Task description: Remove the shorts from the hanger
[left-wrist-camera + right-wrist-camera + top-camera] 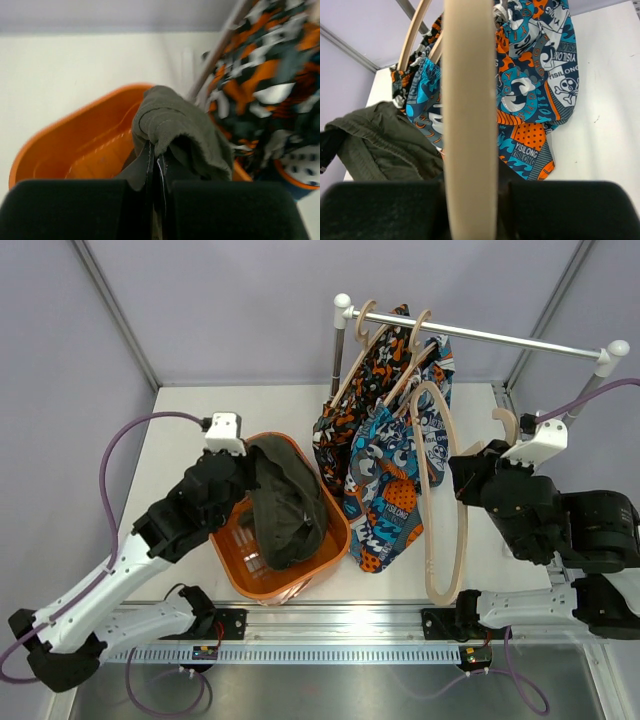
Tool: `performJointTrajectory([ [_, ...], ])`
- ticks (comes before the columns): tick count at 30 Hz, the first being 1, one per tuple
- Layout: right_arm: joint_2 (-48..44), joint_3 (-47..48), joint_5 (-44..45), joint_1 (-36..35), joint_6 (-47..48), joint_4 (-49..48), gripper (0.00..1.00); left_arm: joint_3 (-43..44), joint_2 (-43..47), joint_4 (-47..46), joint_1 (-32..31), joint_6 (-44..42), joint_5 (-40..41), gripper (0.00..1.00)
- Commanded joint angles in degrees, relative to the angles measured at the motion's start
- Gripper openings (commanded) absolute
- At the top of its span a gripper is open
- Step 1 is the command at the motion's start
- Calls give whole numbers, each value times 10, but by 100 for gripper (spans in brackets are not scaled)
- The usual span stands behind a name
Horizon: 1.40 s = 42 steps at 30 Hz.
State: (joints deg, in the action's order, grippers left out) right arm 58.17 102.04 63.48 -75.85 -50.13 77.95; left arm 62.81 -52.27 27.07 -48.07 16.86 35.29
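My left gripper (243,472) is shut on the plain olive-green shorts (285,505), which hang over the orange basket (232,582). In the left wrist view the gripper (156,161) pinches a fold of the olive cloth (175,120). My right gripper (462,478) is shut on a bare wooden hanger (427,520), held away from the rail; in the right wrist view the gripper (470,186) grips it (470,100). The blue-orange swirl shorts (395,490) and the orange-black blotch shorts (375,360) still hang on wooden hangers from the rail (500,337).
The rail's upright post (340,350) stands behind the basket. The hanging shorts reach down to the table between both arms. Grey walls close the back and sides. A metal strip runs along the table's near edge (330,620).
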Motion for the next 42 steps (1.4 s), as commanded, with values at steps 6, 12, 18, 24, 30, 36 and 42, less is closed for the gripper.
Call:
performJointTrajectory([
  [6, 5, -35, -14, 83, 30, 72, 0, -141, 32, -4, 140, 185, -141, 9],
  [12, 26, -48, -53, 168, 100, 47, 0, -163, -20, -35, 151, 194, -190, 59],
  [18, 43, -53, -81, 271, 185, -17, 0, -171, -23, -48, 151, 192, -200, 99],
  [24, 90, -6, -176, 402, 300, -87, 0, -154, -8, -33, 152, 176, -192, 99],
  [30, 166, 72, -260, 504, 359, -105, 0, -137, 13, -18, 152, 154, -195, 99],
  [36, 218, 133, -313, 560, 370, -112, 0, -122, 29, -5, 151, 136, -196, 99],
  [42, 254, 183, -354, 615, 368, -119, 0, -111, 37, 3, 152, 124, -196, 99],
])
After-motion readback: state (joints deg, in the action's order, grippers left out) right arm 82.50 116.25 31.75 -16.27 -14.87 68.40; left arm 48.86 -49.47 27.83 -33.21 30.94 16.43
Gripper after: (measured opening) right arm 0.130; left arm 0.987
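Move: From the left hand, still gripping the green shorts, the orange basket's middle lies about 3 cm right and 25 below; the black-orange shorts hang some 15 cm ahead, 22 right and 5 lower. From the right hand, holding the bare hanger, the rack rail's stretch it heads for is about 22 cm ahead, 10 right and 3 above; the blue shorts hang roughly 10 ahead, 15 left and 20 lower. Left lowers green shorts 15 cm, opens wide, releasing them, rises; right carries hanger forward-right some 20 cm towards rail. ##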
